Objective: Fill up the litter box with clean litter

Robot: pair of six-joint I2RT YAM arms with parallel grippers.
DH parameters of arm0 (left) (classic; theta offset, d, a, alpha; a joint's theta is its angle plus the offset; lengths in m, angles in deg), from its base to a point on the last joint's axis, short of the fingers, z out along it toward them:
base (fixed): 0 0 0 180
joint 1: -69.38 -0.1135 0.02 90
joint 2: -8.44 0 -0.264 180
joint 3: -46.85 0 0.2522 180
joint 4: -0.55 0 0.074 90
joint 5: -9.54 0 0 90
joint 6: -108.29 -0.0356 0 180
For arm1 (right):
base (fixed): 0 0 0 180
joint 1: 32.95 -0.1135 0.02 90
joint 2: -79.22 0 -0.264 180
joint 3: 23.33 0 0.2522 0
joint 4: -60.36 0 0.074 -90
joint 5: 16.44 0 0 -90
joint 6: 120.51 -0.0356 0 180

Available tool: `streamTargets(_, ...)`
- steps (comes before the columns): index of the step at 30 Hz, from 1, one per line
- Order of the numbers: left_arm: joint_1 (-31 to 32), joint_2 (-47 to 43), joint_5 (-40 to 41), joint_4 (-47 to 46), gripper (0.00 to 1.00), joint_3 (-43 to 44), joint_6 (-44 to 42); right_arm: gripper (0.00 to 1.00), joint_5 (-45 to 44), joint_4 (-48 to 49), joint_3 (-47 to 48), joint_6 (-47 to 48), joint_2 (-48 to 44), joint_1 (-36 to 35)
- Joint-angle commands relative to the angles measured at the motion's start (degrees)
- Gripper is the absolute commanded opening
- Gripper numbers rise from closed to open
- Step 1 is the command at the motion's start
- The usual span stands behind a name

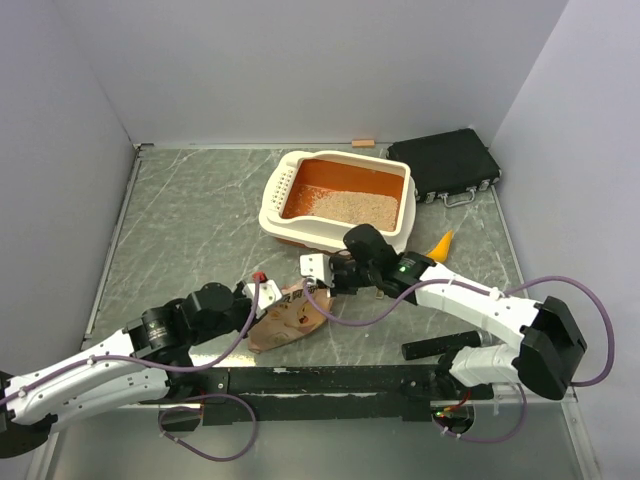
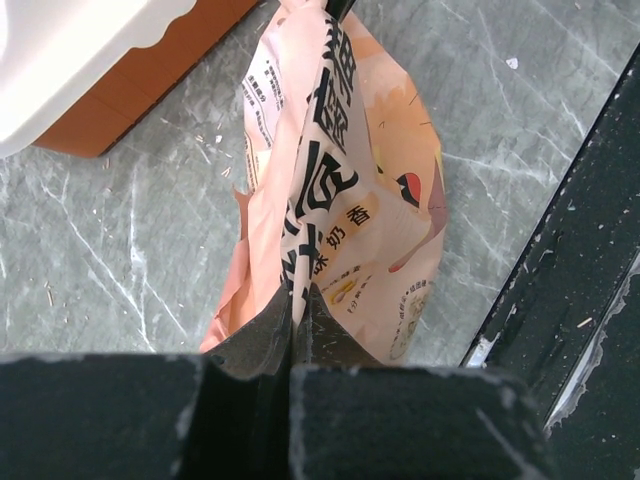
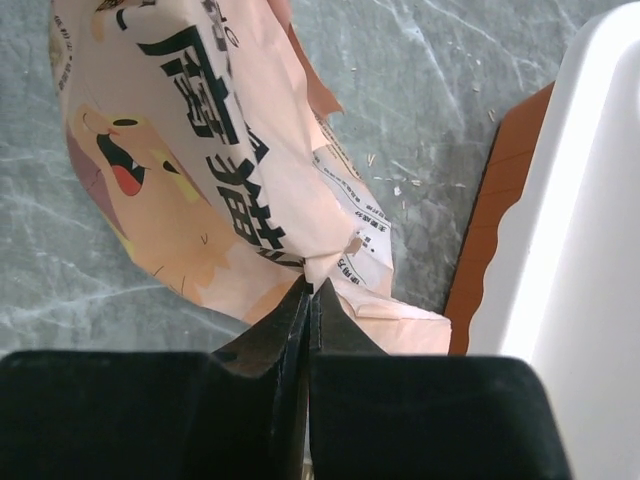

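Note:
The litter box (image 1: 285, 183), orange with a wide cream rim, stands at the back centre with beige litter (image 1: 350, 207) spread over its near half. The crumpled tan paper bag (image 1: 290, 315) with dark print and a cartoon face is held up above the table in front of it. My left gripper (image 1: 268, 296) is shut on the bag's left edge (image 2: 300, 290). My right gripper (image 1: 312, 268) is shut on the bag's far crumpled end (image 3: 312, 268). The box's corner shows in the left wrist view (image 2: 70, 60) and its side in the right wrist view (image 3: 570, 200).
A black flat case (image 1: 445, 163) lies at the back right. A small orange-yellow scoop (image 1: 440, 243) lies right of the box. A small tan block (image 1: 362, 143) sits at the back wall. A black rail (image 1: 330, 380) runs along the near edge. Loose grains dot the table (image 2: 215, 150).

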Motion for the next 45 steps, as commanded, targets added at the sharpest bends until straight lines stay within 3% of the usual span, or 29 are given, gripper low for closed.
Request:
streamTargets(1,-0.2,-2.8,4.3,-8.2,0.01,2.4,-0.7,0.0,-6.3,-11.5,4.1,-0.9,-3.3,2.1)
streamTargets(6,-0.3,-1.0,15.7,-8.2,0.01,5.4,-5.2,0.0,-3.5,-17.5,5.6,-3.9,-15.2,8.6)
streamTargets(10,-1.0,0.4,19.8,-9.0,0.01,6.6,-10.2,0.0,-6.4,-21.7,3.3,-6.3,-17.3,9.3)
streamTargets(17,-9.9,0.1,8.4,-11.0,0.01,0.4,-11.7,0.0,-8.4,-22.6,-2.5,-11.3,-17.4,6.9)
streamTargets(23,-10.0,0.5,1.2,-11.4,0.01,-2.9,-7.0,0.0,-9.9,-19.1,-3.5,-13.6,-16.4,5.4)
streamTargets(26,-10.1,1.1,0.4,-11.3,0.01,-3.1,-6.8,0.3,-7.5,-18.1,-3.2,-13.5,-18.2,5.3)
streamTargets(28,-10.0,1.1,0.1,-11.4,0.01,-3.4,-6.5,0.43,-5.1,-17.1,-3.4,-13.1,-19.5,5.4)
streamTargets(29,-10.1,0.8,-0.6,-11.4,0.01,-3.5,-6.7,0.56,-4.4,-15.9,-3.4,-12.8,-20.7,5.3)
streamTargets(30,-10.0,0.6,-1.0,-11.7,0.01,-3.8,-6.7,0.86,-3.5,-15.4,-3.2,-12.5,-21.2,5.4)
streamTargets(31,-10.0,0.3,-1.2,-11.9,0.01,-3.9,-6.8,1.0,-1.6,-15.3,-2.9,-11.6,-21.6,5.4)
streamTargets(37,-10.0,-0.8,-2.0,-12.0,0.01,-4.2,-6.8,1.0,2.2,-14.7,0.9,-8.2,-19.2,3.8)
streamTargets(45,-10.0,-1.0,-2.9,-11.9,0.01,-3.9,-6.8,1.0,2.8,-11.0,7.9,-5.1,-8.5,-1.3)
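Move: Between the two hands stretches the litter bag, its rim already pinched by both. Its middle is about 5 cm right of the left hand, 1 cm back and 8 cm below; from the right hand it lies about 5 cm left, 8 cm back and 7 cm below. The litter box's middle is some 19 cm ahead of the right hand, 6 cm to its right and 6 cm lower. The scoop lies about 26 cm right of the right hand, 5 cm ahead. Hoisting the pinched rim, both hands rise about 5-6 cm, the right drawing some 5 cm rightward, the left easing forward; then both sink. The left keeps its grip and stays about 4 cm forward of its start. The right lets go, opening wide as it drifts farther right and back and lifts slightly, then returns leftward towards the bag. ##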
